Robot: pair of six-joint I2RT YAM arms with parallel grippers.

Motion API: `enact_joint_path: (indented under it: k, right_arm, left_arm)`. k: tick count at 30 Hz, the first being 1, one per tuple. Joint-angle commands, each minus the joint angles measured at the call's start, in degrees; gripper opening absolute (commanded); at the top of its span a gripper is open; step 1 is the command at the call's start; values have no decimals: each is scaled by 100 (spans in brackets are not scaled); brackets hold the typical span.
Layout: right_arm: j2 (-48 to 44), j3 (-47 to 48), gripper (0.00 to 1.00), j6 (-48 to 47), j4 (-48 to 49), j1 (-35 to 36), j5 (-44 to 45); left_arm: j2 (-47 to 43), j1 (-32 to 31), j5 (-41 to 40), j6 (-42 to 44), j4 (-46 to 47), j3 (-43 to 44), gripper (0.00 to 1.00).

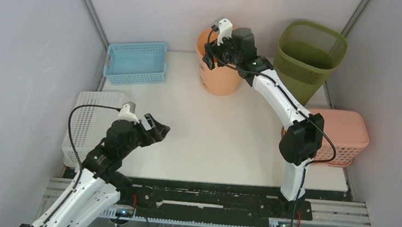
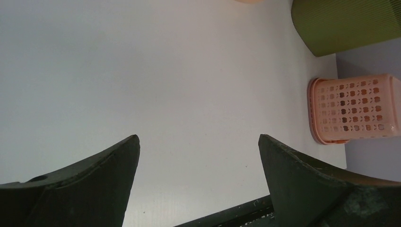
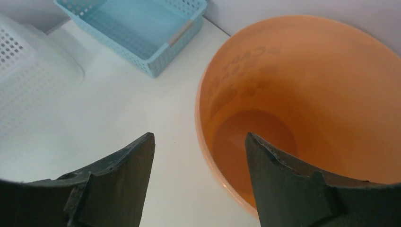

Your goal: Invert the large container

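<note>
The large container is an orange bucket (image 1: 221, 80), upright with its mouth facing up, at the back of the table near the wall. In the right wrist view I look down into the bucket's bare inside (image 3: 302, 94). My right gripper (image 1: 211, 58) hovers over the bucket's left rim, open (image 3: 198, 137). One finger is outside the wall, the other over the inside, and neither presses on the rim. My left gripper (image 1: 159, 128) hangs open over the near left of the table, with only bare white surface between its fingers (image 2: 198, 137).
A green mesh bin (image 1: 308, 56) stands right of the bucket. A pink basket (image 1: 344, 135) lies at the right edge. A blue basket (image 1: 136, 61) sits at the back left and a white basket (image 1: 89, 121) at the left edge.
</note>
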Motion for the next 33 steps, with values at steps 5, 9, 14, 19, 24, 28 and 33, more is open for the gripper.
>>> enact_joint_path:
  k: [5,9,14,19,24,28,33]
  right_arm:
    - [840,1374,78,-675,-912,-106,-315]
    - [1194,1714,75,-861,-1248,-90,-448]
    - [1271,1513,67,-1007,-1352,6,-541]
    - [1441,1707,50,-1099,-1619,103,-137]
    - [1482,1885,32,-1143,-1828,122,-17]
    - [1413,1965,8,-1146,-1955,131,43]
    - [1198,1999,1,-1102,-2250,214,85]
  left_arm:
    - [424,-33,124,204,349,-23,100]
    - [611,-33,120,196,505,-29,100]
    - [827,-31,186,162,648,-48,100]
    - [831,-39,197,124,681,-80,100]
    - [778,-46,208,93,663,-114,100]
    - [722,-57,208,43,672,-171,100]
    - [704,-83,228,7,689,-207,100]
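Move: The orange bucket's middle is about 9 cm ahead of my right hand, 4 cm to its right and 20 cm below. The light blue basket stands some 12 cm ahead, 31 cm to the left and 29 cm below that hand. The green bin is about 9 cm ahead of it, 32 cm to the right and 17 cm below. From my left hand, the bucket is roughly 36 cm ahead, 19 cm to the right and 7 cm lower. I reach forward about 3 cm with my right hand, then sink some 8 cm onto the near-left rim of the orange bucket, easing slightly back and tipping the fingers 15 to 20 degrees farther down. One finger goes inside and one outside, and I close them to pinch the wall. My empty left hand drifts down a couple of centimetres, still open. ##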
